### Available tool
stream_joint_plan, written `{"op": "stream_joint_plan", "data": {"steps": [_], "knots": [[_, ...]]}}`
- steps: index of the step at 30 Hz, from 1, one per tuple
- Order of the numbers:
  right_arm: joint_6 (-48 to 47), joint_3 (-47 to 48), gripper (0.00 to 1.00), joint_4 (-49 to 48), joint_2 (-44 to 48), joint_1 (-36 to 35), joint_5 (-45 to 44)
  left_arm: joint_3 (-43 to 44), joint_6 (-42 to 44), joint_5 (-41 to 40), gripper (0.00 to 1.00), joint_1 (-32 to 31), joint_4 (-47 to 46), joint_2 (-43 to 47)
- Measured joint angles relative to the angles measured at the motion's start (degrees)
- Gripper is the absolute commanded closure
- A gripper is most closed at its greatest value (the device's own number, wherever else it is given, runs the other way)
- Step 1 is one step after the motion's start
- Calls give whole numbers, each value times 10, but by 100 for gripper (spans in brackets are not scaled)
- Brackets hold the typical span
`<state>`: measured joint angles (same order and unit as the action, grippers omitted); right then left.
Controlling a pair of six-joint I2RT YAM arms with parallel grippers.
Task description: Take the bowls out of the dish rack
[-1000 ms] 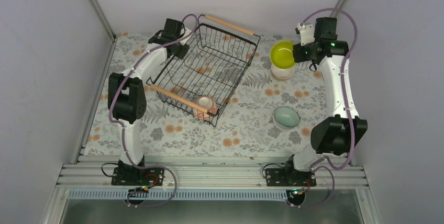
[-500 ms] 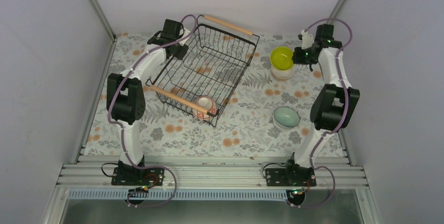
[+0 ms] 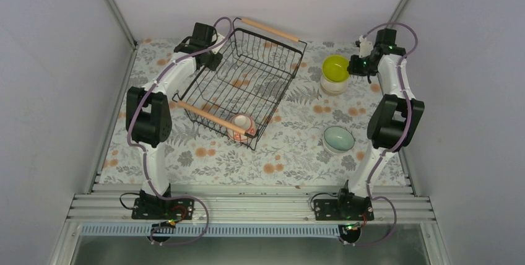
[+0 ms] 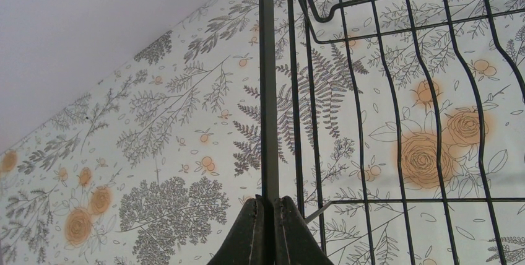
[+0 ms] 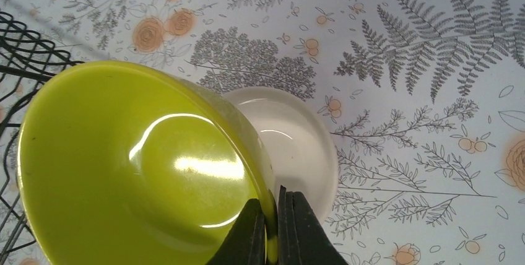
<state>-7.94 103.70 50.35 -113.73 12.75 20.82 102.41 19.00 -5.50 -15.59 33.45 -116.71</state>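
The black wire dish rack (image 3: 247,79) stands at the back left, a pinkish bowl (image 3: 242,123) with a red pattern in its near corner. My left gripper (image 3: 210,59) is shut on a bar of the rack's rim (image 4: 267,91); the left gripper (image 4: 269,206) pinches that bar between its tips. My right gripper (image 3: 354,65) is shut on the rim of the yellow-green bowl (image 3: 335,67), held tilted just above a white bowl (image 3: 334,85). In the right wrist view the yellow-green bowl (image 5: 136,166) fills the left, the white bowl (image 5: 291,141) lies behind it, and the right gripper (image 5: 272,215) clamps the rim. A pale mint bowl (image 3: 338,139) sits near right.
The flowered tablecloth (image 3: 291,153) covers the table between grey walls. The rack's two wooden handles (image 3: 272,30) lie at its far and near ends. The right arm's elbow (image 3: 393,122) stands close beside the mint bowl.
My right arm has lowered the yellow-green bowl, still over the white bowl. The left arm and the rack have not moved.
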Motion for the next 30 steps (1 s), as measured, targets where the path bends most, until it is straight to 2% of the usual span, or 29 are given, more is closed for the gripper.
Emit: {"op": "stream_joint_plan", "data": {"steps": [15, 30], "knots": [[-1, 0, 96, -10, -70, 16, -12, 0, -1, 0, 98, -1, 0, 0], [-4, 14, 96, -10, -89, 16, -9, 0, -1, 0, 98, -1, 0, 0]]}}
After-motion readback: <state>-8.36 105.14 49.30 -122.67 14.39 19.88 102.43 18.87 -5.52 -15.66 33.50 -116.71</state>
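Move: The right hand holds the green bowl by its right-hand rim. The white bowl it is being taken to stands about 11 cm below the hand, some 3 cm to the left and 1 cm ahead. The pale green bowl is about 22 cm back and 4 cm to the left; the dish rack's middle lies roughly 38 cm to the left and 1 cm ahead, both also about 11 cm down. From the left hand, the white bowl is some 42 cm to the right, 1 cm ahead and 11 cm down. Down into the white bowl goes the right hand, sinking about 6.5 cm and easing some 2 cm to its right, then coming to a stop. The wrist tips only about 5 degrees farther down, and the fingers keep their pinch on the green bowl's rim while its underside comes to rest inside the white bowl. ##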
